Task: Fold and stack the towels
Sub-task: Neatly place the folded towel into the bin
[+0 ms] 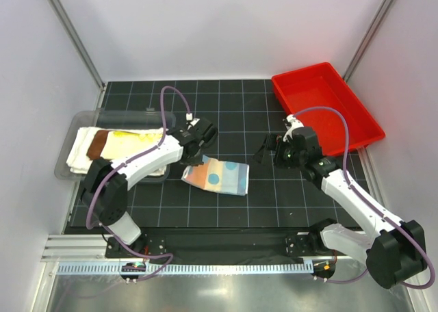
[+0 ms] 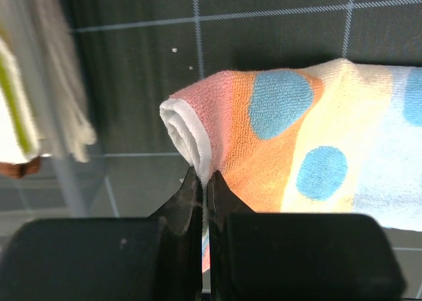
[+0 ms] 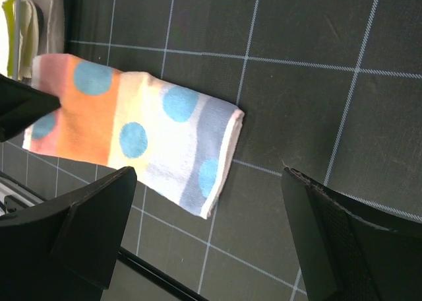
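A folded pastel multicoloured towel (image 1: 217,176) with blue dots lies on the black mat between the arms. My left gripper (image 1: 194,163) is shut on its upper-left folded corner, pinching the rolled white edge (image 2: 191,139) between its fingertips (image 2: 206,179). My right gripper (image 1: 264,151) hovers open to the right of the towel, with nothing between its fingers (image 3: 210,175). The towel's right edge (image 3: 224,149) lies to the left of them and well below. In a clear tray (image 1: 68,131) at the left sit the other towels: cream-white (image 1: 81,154), brown (image 1: 100,145) and yellow (image 1: 133,141).
A red bin (image 1: 328,107) stands at the back right, just behind the right wrist. The clear tray's near edge (image 2: 72,182) is close to the left of the left gripper. A metal rail (image 1: 205,265) runs along the near table edge.
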Controlling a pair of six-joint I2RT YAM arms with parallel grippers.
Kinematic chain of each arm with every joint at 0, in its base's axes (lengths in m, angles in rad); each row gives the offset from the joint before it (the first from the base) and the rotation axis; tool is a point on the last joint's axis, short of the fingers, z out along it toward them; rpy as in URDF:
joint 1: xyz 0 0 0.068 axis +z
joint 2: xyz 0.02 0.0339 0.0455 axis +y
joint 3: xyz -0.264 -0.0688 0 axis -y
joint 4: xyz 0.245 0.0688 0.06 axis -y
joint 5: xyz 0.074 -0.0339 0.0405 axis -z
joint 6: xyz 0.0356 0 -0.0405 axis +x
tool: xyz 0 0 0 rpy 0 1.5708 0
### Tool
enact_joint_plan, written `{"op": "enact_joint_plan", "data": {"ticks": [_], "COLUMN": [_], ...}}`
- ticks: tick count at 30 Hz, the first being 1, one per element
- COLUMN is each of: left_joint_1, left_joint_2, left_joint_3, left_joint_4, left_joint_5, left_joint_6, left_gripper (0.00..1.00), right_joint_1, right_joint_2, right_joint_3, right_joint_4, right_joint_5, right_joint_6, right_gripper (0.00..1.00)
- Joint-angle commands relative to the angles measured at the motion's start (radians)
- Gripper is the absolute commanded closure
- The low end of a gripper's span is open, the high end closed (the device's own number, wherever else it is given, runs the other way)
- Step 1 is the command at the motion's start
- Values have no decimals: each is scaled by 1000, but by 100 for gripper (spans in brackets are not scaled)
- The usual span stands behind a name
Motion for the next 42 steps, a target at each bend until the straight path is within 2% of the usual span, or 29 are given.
{"op": "enact_joint_plan", "data": {"ticks": [1,10,13,18,32,42], "left_joint_1": [2,11,71,246,510,678], "left_joint_2": [-45,-52,-97,-167,-114,-109], "left_joint_3": [51,188,191,203,312,299], "left_joint_4": [-83,-284,-304,-252,-163,-81], "left_joint_5": [-90,-306,-353,-313,-242,-184], "left_joint_6": [50,119,166,286,440,498], "left_gripper": [100,100,100,100,100,100], "right_joint_1": [-2,-3,-2,-2,-3,-2], "right_joint_2": [3,-12,-13,-10,65,103], "right_joint_3": [40,30,31,27,37,53], "right_joint_4": [6,3,0,10,40,59], "right_joint_5": [-20,-21,-17,-14,5,14], "right_joint_6": [-9,-14,-17,-15,-41,-46], "right_gripper": [0,0,0,0,0,0]}}
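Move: To the left hand's left, about 27 cm off and 6 cm farther out, is the middle of the clear bin, a few centimetres below hand height. The yellow towel on its stack is about 21 cm left, 7 cm ahead and 5 cm down. The dotted towel, already pinched by one short edge, trails to the right, its middle some 7 cm right and 5 cm down. For the right hand, the bin is roughly 48 cm left, 7 cm ahead, 10 cm down. Lifting first, then sweeping left, the left hand carries the still-pinched dotted towel over the bin's right side to above the stack: about 25 cm left and 13 cm up, with some 7 cm forward. The wrist rolls its left side up and turns counter-clockwise, each nearly 20 degrees. Late on, the empty, open right hand sinks about 2.5 cm. ##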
